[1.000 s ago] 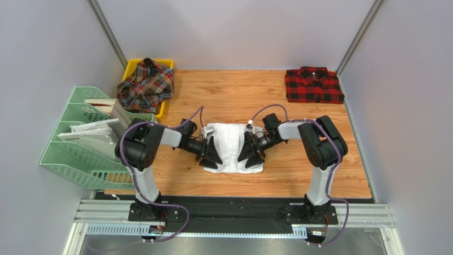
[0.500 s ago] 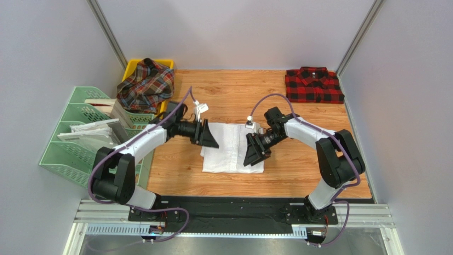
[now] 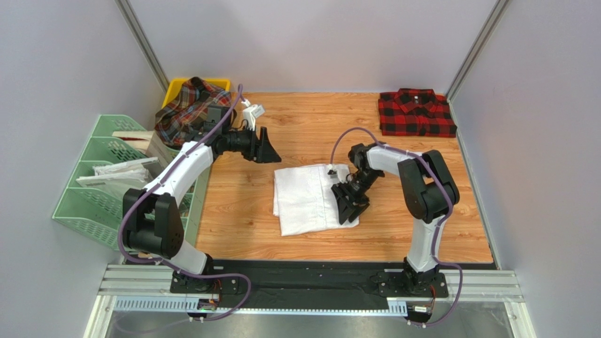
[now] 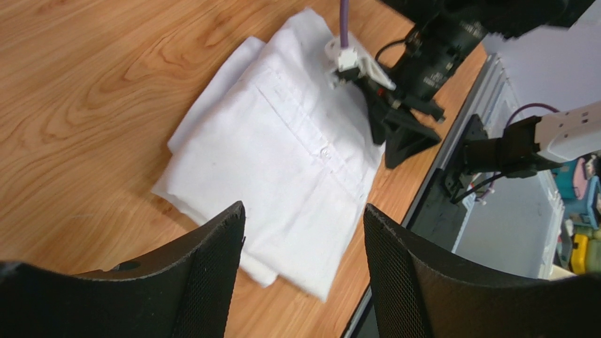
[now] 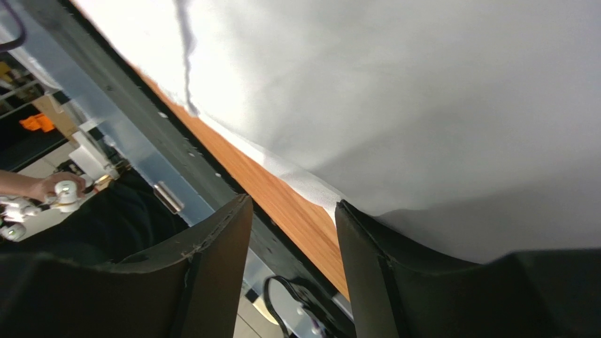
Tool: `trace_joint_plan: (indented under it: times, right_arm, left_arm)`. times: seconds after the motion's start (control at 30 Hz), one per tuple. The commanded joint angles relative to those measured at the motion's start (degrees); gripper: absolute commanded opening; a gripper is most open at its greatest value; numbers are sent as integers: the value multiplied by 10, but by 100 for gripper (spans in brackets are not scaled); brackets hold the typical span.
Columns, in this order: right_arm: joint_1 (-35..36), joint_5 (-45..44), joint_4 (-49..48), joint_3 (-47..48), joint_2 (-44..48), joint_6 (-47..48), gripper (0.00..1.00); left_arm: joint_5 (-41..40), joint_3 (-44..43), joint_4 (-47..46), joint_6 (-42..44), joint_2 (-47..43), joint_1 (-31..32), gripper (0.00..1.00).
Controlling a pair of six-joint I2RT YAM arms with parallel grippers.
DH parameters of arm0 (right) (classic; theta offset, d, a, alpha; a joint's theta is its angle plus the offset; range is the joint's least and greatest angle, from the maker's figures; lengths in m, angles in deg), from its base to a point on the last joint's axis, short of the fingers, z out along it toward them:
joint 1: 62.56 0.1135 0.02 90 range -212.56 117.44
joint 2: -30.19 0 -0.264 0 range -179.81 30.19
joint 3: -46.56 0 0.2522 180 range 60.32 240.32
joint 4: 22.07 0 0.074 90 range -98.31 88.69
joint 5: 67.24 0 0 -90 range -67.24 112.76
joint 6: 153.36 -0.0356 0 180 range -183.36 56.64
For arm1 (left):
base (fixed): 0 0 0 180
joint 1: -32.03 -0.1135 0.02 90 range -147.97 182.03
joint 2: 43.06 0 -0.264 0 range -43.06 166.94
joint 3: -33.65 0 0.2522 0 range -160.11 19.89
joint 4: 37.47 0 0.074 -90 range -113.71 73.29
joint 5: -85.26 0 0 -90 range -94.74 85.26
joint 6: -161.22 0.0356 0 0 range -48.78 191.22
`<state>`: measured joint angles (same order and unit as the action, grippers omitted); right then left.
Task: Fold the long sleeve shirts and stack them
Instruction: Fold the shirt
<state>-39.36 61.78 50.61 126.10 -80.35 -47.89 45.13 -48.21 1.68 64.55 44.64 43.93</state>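
Note:
The white shirt (image 3: 307, 199) lies folded in a rectangle on the wooden table, slightly askew; the left wrist view shows its button placket (image 4: 282, 162). My right gripper (image 3: 348, 204) sits low at the shirt's right edge. Its jaws stand apart with nothing between them (image 5: 293, 211), and white cloth (image 5: 423, 105) rests against the outer side of one finger. My left gripper (image 3: 266, 146) hangs open (image 4: 303, 232) above the table behind and left of the shirt. The red-and-black checked shirt (image 3: 416, 113) lies folded at the back right. The tartan shirt (image 3: 192, 113) is bunched in a bin.
The yellow bin (image 3: 220, 84) holding the tartan shirt stands at the back left corner. Green file racks (image 3: 106, 190) with paper sheets (image 3: 116, 172) line the left side. Bare wood table (image 3: 423, 218) shows right of the white shirt.
My left arm rose off the white shirt and swung back-left toward the bin. My right gripper slid to the shirt's lower right edge with its jaws narrowing. The shirt turned slightly.

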Motion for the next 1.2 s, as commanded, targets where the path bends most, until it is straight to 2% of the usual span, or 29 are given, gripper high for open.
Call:
trace_joint_plan:
  times: [0.0,0.07,0.1,0.2,0.23,0.3,0.33,0.53,0.73,0.9,1.0,1.07,1.17]
  right_arm:
    - [-62,-231,-14,111,-46,96,56]
    - [-67,-269,-32,165,-50,106,56]
    - [-66,-255,-28,222,-49,106,58]
    - [-49,-216,-14,306,-42,63,68]
    - [-40,-214,-12,318,-41,52,75]
    - [-8,-216,-22,326,-33,24,81]
    - [2,-221,-30,322,-33,19,85]
    - [76,-257,-103,294,-76,42,89]
    - [125,-220,-108,270,-114,115,90]
    - [157,-117,-99,172,-60,215,89]
    - [156,-50,-99,122,-2,271,88]
    - [156,-36,-120,99,31,281,88]
    - [154,-52,-132,94,72,238,89]
  left_arm:
    - [-53,-7,35,52,-20,-13,69]
    - [-57,-5,46,61,-20,-18,69]
    - [-65,-2,49,63,-20,-21,69]
    - [-78,12,49,80,-30,-22,69]
    - [-80,16,49,83,-34,-22,70]
    - [-91,21,46,87,-32,-22,70]
    - [-93,23,46,86,-31,-22,71]
    - [-87,22,52,69,0,-32,73]
    - [-48,53,55,33,2,-61,72]
    - [-19,123,49,22,-6,-65,70]
    - [17,166,-7,-25,23,-65,66]
    - [32,173,-57,-68,47,-60,65]
    - [42,174,-107,-98,94,-44,65]
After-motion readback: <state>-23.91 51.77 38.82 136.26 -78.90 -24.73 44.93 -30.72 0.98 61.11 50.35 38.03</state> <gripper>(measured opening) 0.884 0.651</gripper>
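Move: The right hand is low over the near right corner of the white shirt, fingers half open. The shirt's middle is about 5 cm ahead and 9 cm left of it, the middle of its far edge some 15 cm ahead and 8 cm left. The red checked shirt is roughly 31 cm ahead and 23 cm right. From the left hand, the white shirt's middle is some 10 cm back, 11 cm right and 17 cm below. Forward and up past the white shirt's right side, about 19 cm, the right hand swings its fingers out of their backward slant and opens them wide. It then sweeps left and down to the far edge and drags the cloth back about 9 cm, turning counter-clockwise. The left hand, fingers still open, sinks some 12 cm beside the shirt, easing back and left and tipping down. ##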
